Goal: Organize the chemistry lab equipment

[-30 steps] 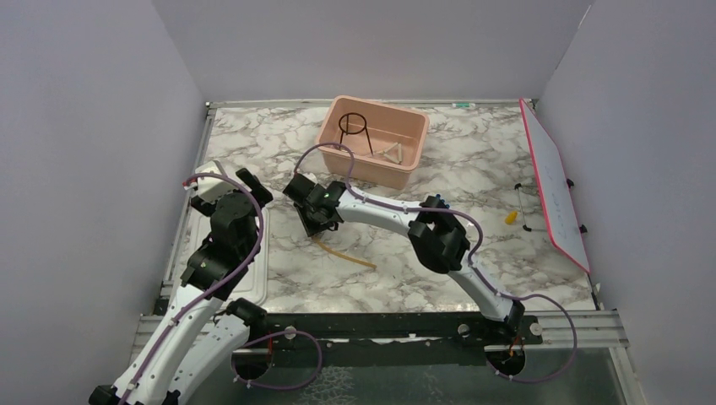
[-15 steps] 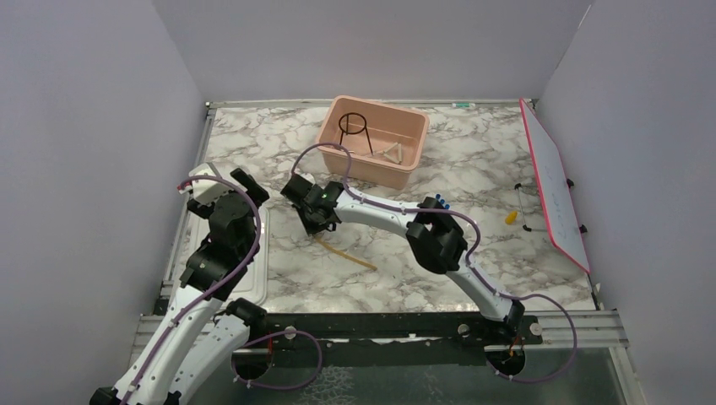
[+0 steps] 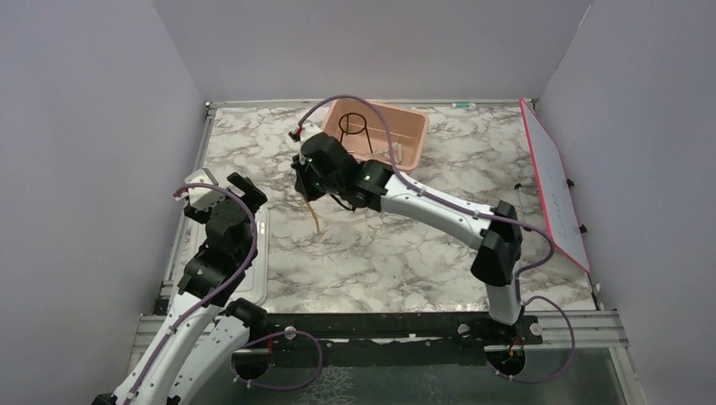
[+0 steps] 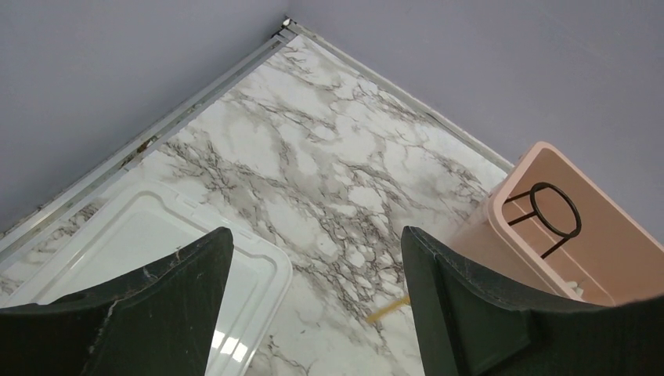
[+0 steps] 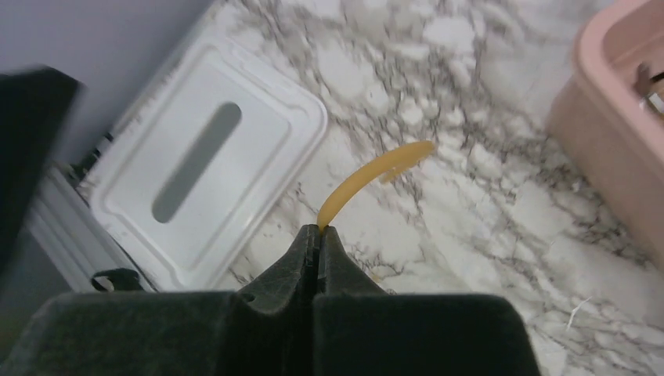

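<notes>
My right gripper (image 3: pixel 309 194) is shut on one end of the curved tan rubber tube (image 3: pixel 316 218), which hangs off the marble just in front of the pink tub (image 3: pixel 415 133). In the right wrist view the tube (image 5: pixel 368 180) arcs out from the closed fingertips of the gripper (image 5: pixel 319 232). The black wire ring stand (image 3: pixel 353 126) stands inside the tub. My left gripper (image 3: pixel 221 187) hovers open at the left over the white lid (image 3: pixel 257 270), holding nothing. Its wrist view shows wide-apart fingers around the gripper's middle (image 4: pixel 315 235), the tube's tip (image 4: pixel 389 310) and the ring stand (image 4: pixel 554 210).
A red-edged whiteboard (image 3: pixel 557 190) leans on the right wall. A small yellow piece (image 3: pixel 511 217) and a thin dark-tipped tool (image 3: pixel 523 207) lie near it. The white lid (image 5: pixel 203 157) rests along the table's left edge. The tub's wall (image 5: pixel 611 141) is close on the right.
My right gripper closed on the tan tube and lifted it off the marble, swinging back toward the pink tub. The left arm stayed almost still.
</notes>
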`<state>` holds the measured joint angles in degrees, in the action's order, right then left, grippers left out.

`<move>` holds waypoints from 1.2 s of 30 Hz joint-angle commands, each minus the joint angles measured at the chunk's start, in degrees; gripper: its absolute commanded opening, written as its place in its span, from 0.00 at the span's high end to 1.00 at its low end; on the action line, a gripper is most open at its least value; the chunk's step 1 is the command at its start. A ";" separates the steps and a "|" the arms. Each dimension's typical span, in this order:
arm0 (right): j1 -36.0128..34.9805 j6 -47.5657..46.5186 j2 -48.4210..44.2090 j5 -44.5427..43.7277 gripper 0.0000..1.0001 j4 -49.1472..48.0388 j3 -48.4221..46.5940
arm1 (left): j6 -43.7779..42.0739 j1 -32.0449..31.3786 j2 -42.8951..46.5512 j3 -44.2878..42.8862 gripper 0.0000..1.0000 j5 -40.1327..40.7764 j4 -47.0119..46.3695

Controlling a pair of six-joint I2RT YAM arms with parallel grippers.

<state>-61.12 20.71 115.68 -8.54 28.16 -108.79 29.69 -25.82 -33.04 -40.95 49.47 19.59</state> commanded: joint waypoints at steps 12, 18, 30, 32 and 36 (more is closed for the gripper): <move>7.49 -15.70 -13.02 -10.73 0.99 -8.47 -7.30 | -5.58 0.37 -0.38 1.87 0.18 -5.97 -3.23; 14.94 -15.46 -14.21 -8.77 0.99 -9.23 -6.65 | -6.38 0.42 -1.23 2.01 0.18 -7.50 -3.69; 25.52 -13.22 -12.50 -1.07 0.99 -13.69 -1.13 | -6.87 0.42 -2.47 1.94 0.18 -8.70 -4.02; 26.09 -12.83 -12.21 -0.45 0.99 -14.34 0.57 | -6.88 0.42 -2.56 1.98 0.18 -8.69 -4.05; 26.56 -12.08 -12.75 1.05 0.99 -17.34 5.49 | -6.94 0.42 -2.73 2.07 0.18 -8.90 -4.24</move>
<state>-35.11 7.51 103.09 -10.66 15.05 -107.15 23.46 -25.82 -35.66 -39.13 41.71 16.82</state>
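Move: The pink box I carry the rubber tubing to has its middle about 27 cm ahead of my right hand, 17 cm to its right and 13 cm lower. The black ring stand inside it is some 28 cm ahead and 12 cm right, the white pieces on its floor 26 cm ahead and 24 cm right. The white tray lies 21 cm left and 8 cm back. From my left hand the box is roughly 29 cm ahead and 32 cm right. Still pinching the tubing in shut fingers, I raise my right hand some 18 cm, then swing it forward and right, about 27 cm level travel, to above the near part of the pink box, sinking about 3 cm at the end. The fingers tip up and turn clockwise, roughly 20 degrees each. My empty, open left hand eases about 3 cm right and down. ##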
